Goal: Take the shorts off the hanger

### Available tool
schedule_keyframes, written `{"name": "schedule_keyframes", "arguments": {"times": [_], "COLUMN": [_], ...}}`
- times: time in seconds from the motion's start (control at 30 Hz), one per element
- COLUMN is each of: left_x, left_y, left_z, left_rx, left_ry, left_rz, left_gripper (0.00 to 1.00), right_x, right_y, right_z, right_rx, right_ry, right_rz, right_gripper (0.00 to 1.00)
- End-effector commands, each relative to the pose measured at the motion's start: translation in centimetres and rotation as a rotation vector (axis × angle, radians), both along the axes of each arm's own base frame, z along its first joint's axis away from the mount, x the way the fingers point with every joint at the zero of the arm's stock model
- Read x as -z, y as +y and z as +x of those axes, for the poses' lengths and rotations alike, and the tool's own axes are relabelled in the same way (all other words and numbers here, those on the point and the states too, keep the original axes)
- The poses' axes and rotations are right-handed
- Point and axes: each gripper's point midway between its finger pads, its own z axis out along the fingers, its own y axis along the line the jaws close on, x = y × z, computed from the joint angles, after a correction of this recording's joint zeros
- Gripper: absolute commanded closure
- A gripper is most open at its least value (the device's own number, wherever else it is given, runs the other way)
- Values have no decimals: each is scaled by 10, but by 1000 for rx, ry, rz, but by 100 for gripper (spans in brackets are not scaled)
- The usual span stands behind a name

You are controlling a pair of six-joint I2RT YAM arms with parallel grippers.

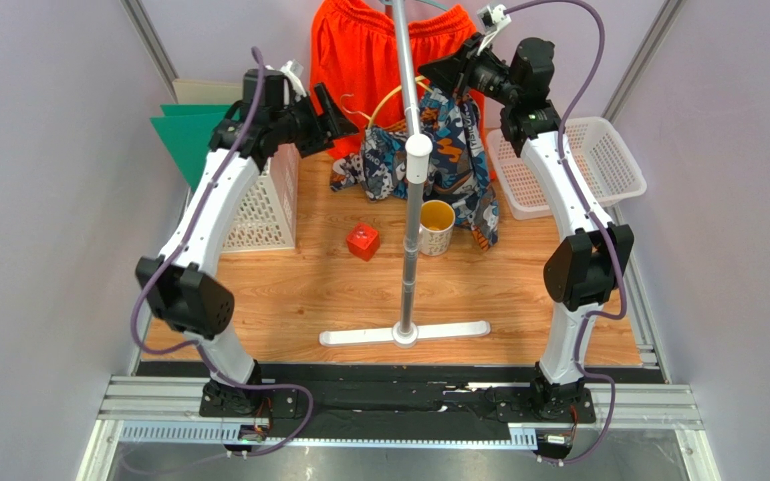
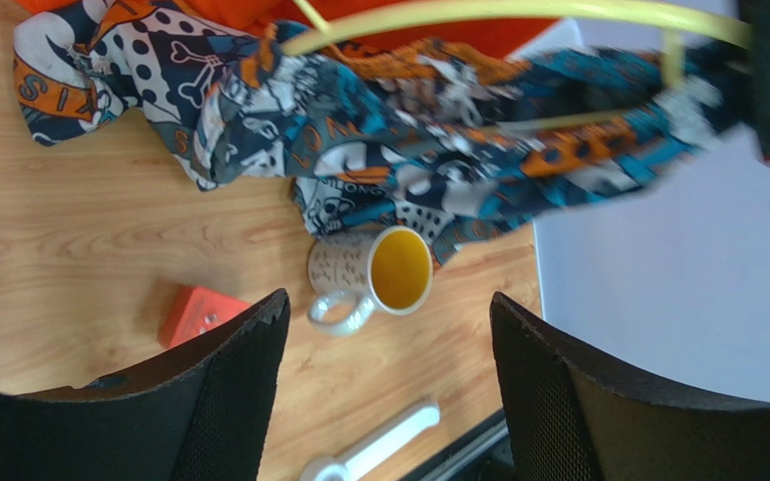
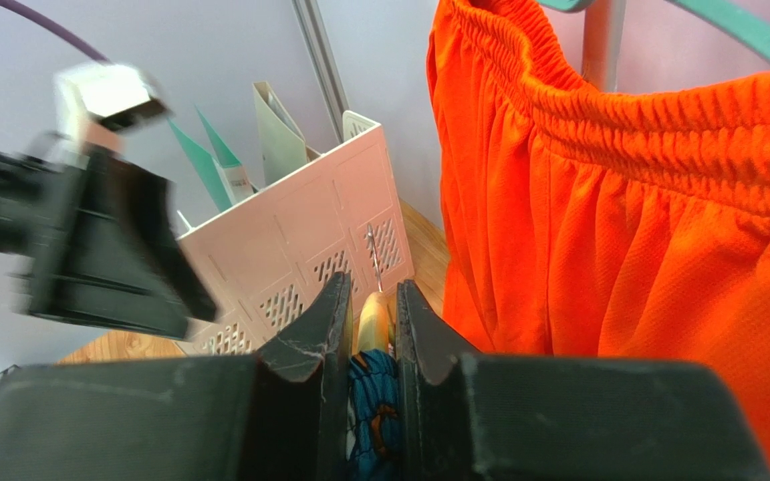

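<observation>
The printed shorts hang crumpled over a yellow hanger beside the rack pole. In the left wrist view the printed shorts sag under the hanger. My right gripper is up at the hanger's right end. The right wrist view shows that gripper shut on the hanger, with printed cloth pinched in too. My left gripper hovers left of the printed shorts, open and holding nothing. The orange shorts hang behind on the rack.
Under the shorts a mug and a red cube sit on the wooden table. A white basket with green folders stands on the left. Another white basket is on the right. The rack's white foot lies near the front.
</observation>
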Motion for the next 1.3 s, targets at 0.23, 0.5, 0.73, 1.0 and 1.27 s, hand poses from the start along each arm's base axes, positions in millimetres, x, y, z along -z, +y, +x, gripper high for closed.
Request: {"name": "schedule_keyframes", "arguments": {"times": [0.23, 0.5, 0.73, 1.0, 1.27], "left_x": [21, 24, 21, 18, -34], "left_y": [-32, -46, -54, -61, -32], "left_z": [114, 138, 149, 150, 131], "left_rx": [-67, -89, -96, -77, -92], "left_ry": [-145, -153, -147, -137, -316], "left_rz": [-121, -165, -239, -287, -77], "left_gripper": [28, 31, 38, 70, 100], "right_x": [-71, -63, -63, -68, -52], "right_y": [-11, -14, -13, -4, -2], "right_z": [-34, -41, -49, -56, -53], "right_rx": [20, 28, 14, -11, -5], "right_ry": [-150, -127, -121, -112, -90], "right_rz": [63, 37, 42, 50, 4], "right_gripper": [100, 100, 100, 100, 100]}}
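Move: The base of the yellow hanger's metal hook is about 16 cm ahead of the left hand, 6 cm to its right and 6 cm below. Beyond it the red shorts hang roughly 22 cm ahead and 11 cm right, about level in height; the patterned shorts' middle is some 12 cm ahead, 15 cm right and 12 cm lower. From the right hand, pinching their waistband, the hook's base lies about 5 cm ahead, 12 cm left and 11 cm below. The hanger's hook is what the open left hand goes for: it dives forward and down towards it, drifts right and comes back up a few cm, some 15 cm forward in all, rolling slightly with its left side dropping. There the fingers shut and pinch the hook's base. Meanwhile the right hand, still gripping the patterned waistband, eases back about 2.5 cm and slightly up. ##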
